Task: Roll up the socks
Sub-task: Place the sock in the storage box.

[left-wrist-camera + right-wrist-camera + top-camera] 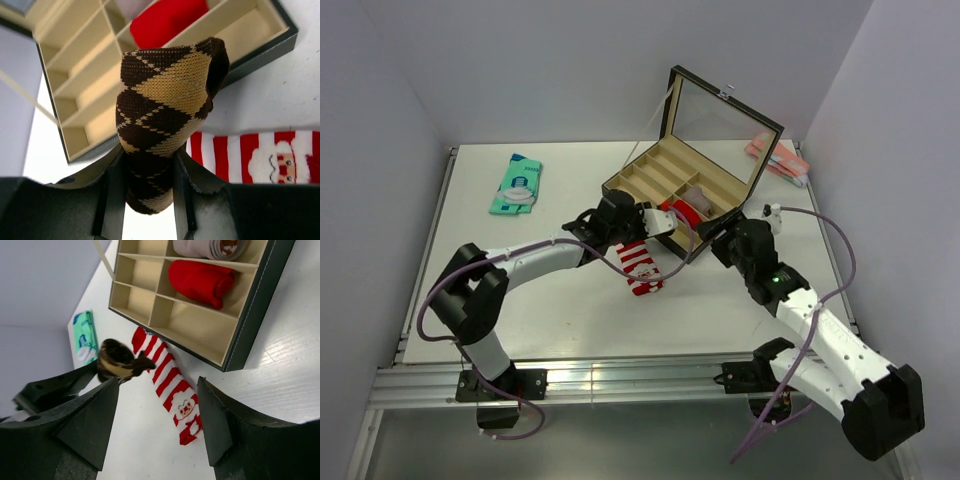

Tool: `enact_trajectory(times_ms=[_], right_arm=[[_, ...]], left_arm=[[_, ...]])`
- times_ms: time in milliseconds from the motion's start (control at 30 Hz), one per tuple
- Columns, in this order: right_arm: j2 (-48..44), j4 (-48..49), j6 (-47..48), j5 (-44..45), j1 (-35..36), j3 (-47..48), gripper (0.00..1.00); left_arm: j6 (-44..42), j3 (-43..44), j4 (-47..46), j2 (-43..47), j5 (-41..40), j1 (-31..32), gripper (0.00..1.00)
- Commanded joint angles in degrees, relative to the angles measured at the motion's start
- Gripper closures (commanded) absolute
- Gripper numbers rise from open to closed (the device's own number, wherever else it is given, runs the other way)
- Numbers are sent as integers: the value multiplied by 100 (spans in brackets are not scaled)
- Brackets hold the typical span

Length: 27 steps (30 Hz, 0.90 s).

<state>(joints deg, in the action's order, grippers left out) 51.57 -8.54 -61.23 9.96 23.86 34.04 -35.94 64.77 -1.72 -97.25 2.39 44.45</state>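
Observation:
The brown argyle sock (165, 95), bunched into a roll, is held between my left gripper's fingers (148, 165) just above the table, by the box's front edge. From above, the left gripper (655, 222) and argyle sock (663, 222) are next to the box's near corner. The red-and-white striped Santa sock (640, 265) lies flat on the table below them, its Santa face (280, 162) showing. My right gripper (159, 390) stands open above the table with nothing between its fingers, looking across the striped sock (172, 387) toward the argyle sock (117, 360).
An open black box (620, 185) with beige compartments holds a plain red roll (200, 280) and a grey roll (210, 247). A teal sock (517, 184) lies at the far left. A pink item (775, 158) lies behind the raised lid (720, 115).

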Motion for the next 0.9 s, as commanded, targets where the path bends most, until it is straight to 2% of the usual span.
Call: enact_trajectory(times_ms=[0,200,333,500,867], right_arm=[[-480,-437,24,269,-92,-47,29],[-1157,-946,-222,577,-109,-161,29],[-1570,-1413,-284,832,-109,-161,28],[-2159,-1800,-311,1104,-109,-231,28],[-2310,-1933,15,1149,-109,-170,29]], left_arm=[[-650,343,-636,-162,270,99,100],[-1459,466,-1128,-513,876,108,100],[-1801,790,-1086,-856,1306,108,100],[-2469,624,-1445,-1067,1781,108,100],[-3278,528,-2087,-1770,2037,38,100]])
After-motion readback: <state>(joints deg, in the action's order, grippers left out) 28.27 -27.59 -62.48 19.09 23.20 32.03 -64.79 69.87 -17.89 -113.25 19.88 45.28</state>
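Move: The rolled argyle sock in the left fingers is bound for the empty front compartment of the storage box, about 8 cm to the left hand's right, 2 cm ahead and some 9 cm below. From that hand, the red rolled sock is about 6 cm ahead and 11 right, the gray one 10 ahead and 15 right; the striped sock lies 6 back and 4 left, 12 below. From the right hand, that compartment is about 8 cm left, 2 ahead and 13 below. The rolled argyle sock, still pinched in the left fingers, is carried about 9 cm to the right over the box's front edge towards the empty compartment, then sinks some 3 cm late in the travel as the wrist swings about 30 degrees clockwise and the fingers flatten a little. The right hand, empty and open, draws back and right about 8 cm, away from the box, rising slightly. ##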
